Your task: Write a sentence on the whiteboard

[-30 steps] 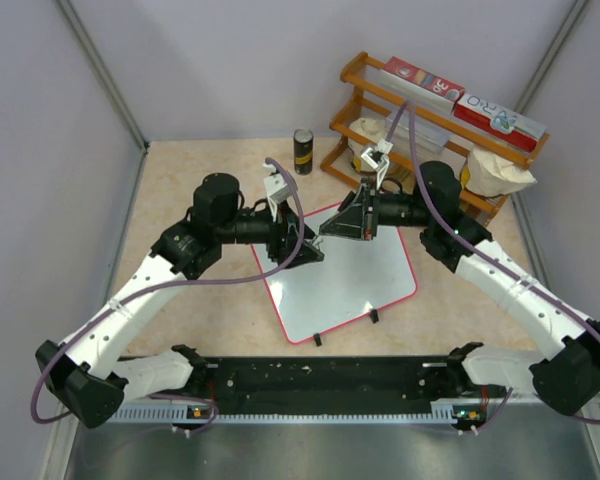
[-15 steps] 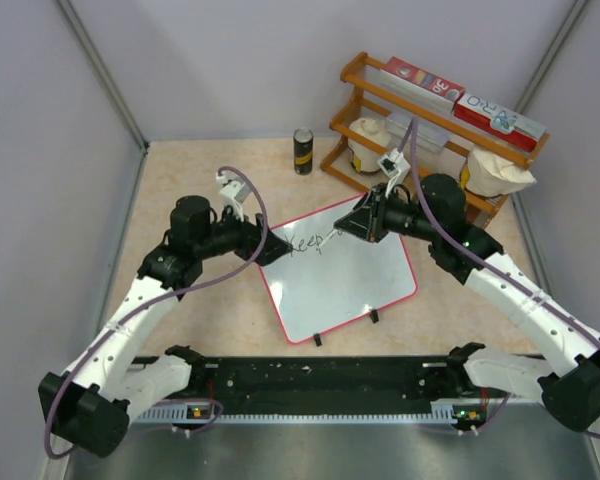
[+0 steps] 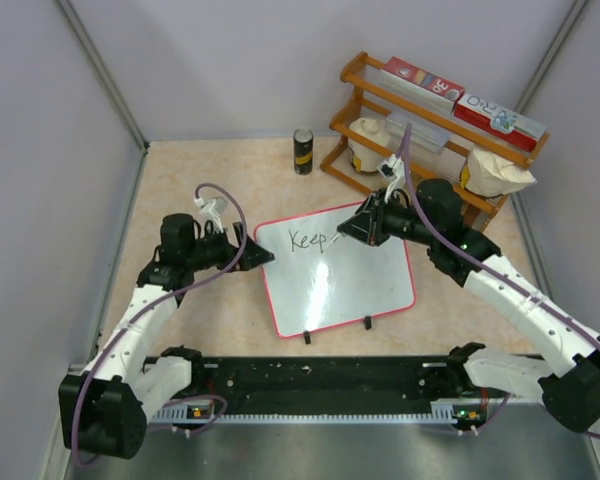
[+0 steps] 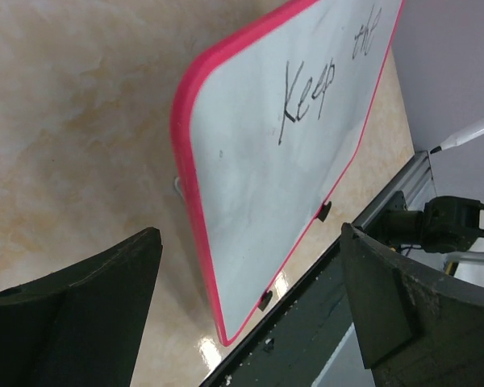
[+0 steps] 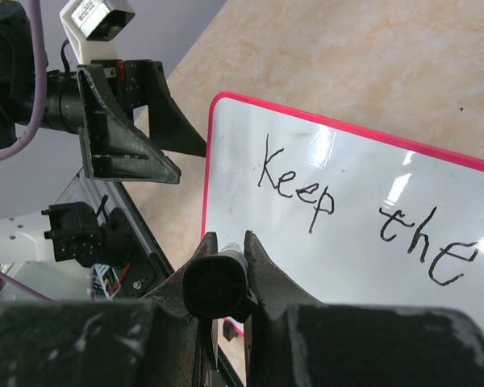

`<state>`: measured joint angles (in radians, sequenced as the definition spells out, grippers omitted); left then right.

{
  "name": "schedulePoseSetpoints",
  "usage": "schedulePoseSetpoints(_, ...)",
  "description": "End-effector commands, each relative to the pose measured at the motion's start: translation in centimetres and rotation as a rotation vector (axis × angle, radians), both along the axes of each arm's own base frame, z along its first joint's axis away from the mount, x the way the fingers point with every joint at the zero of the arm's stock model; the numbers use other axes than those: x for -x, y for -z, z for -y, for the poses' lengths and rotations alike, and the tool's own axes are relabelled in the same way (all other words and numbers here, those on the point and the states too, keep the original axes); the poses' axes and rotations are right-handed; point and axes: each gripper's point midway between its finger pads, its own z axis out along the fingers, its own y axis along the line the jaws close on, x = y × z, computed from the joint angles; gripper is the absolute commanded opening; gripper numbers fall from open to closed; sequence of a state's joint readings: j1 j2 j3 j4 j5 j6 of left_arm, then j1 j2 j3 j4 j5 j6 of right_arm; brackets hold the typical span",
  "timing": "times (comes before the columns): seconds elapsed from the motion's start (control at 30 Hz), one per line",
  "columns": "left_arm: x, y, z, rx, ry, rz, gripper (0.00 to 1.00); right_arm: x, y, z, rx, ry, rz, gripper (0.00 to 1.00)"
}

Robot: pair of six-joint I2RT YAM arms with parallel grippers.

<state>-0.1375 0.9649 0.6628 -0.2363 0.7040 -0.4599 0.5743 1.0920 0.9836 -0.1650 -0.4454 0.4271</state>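
The whiteboard (image 3: 352, 288), glossy white with a pink-red rim, lies flat in mid-table. The sentence (image 5: 300, 187) reads "Keep the" in black along its far edge; only "Keep" (image 3: 308, 240) shows from above. My left gripper (image 3: 252, 252) is open just off the board's far-left corner, holding nothing; its wrist view looks between the wide-apart fingers (image 4: 74, 316) at the board (image 4: 250, 185). My right gripper (image 3: 348, 230) hovers over the far edge, shut on a marker (image 5: 218, 286). The marker's tip (image 4: 468, 133) is off the surface.
A wooden rack (image 3: 352, 75) at the back right carries red-and-white boxes (image 3: 423, 78) and white bags (image 3: 495, 170). A dark can (image 3: 303, 151) stands behind the board. A black rail (image 3: 320, 380) runs along the near edge. Grey walls close in both sides.
My left gripper has opened and drawn back to the left, off the board. The board has swung round squarer to the table, and the right gripper has come down a little.
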Motion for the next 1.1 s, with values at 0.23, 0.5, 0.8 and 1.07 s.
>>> schedulePoseSetpoints(0.23, 1.1, -0.5, 2.1, 0.122, 0.182, 0.103, 0.9, 0.2, -0.9, 0.2, -0.011, 0.005, 0.058, 0.0)
schedulePoseSetpoints(0.5, 0.5, 1.1, 2.8, 0.157, 0.247, 0.122, 0.82, 0.5, -0.7, 0.3, -0.022, 0.001, 0.063, 0.0)
schedulePoseSetpoints(0.8, -0.4, 0.7, 3.5, 0.198, 0.295, 0.165, 0.45, 1.3, 1.4, -0.7, 0.023, -0.027, 0.063, 0.0)
schedulePoseSetpoints(1.07, -0.7, 2.3, 3.5, 0.196, 0.292, 0.124, 0.0, 0.6, 3.1, -0.6, 0.038, 0.043, 0.103, 0.0)
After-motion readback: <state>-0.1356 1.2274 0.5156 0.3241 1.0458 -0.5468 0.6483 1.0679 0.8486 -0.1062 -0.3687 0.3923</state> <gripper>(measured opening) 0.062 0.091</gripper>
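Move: The whiteboard's left edge, between the left hand's open fingers, has its gripping spot about 3 cm to the right and 2 cm below; "Keep" stands some 10 cm right of that hand and 4 cm farther out. The right hand holds the marker, with the blank strip under "Keep" about 7 cm to its left, 4 cm back and 10 cm below. From there "Keep" is roughly 6 cm left and 3 cm ahead, "the" 5 cm right and 5 cm ahead. The left fingers close from wide open and pinch the whiteboard's left edge, after the hand works about 4 cm to the right and 2 cm down, turning some 20 degrees, mostly clockwise. The right hand, keeping its grip on the marker, first barely moves, then sinks about 4 cm and draws slightly back towards the blank strip below "Keep", its tip still clear of the board. ##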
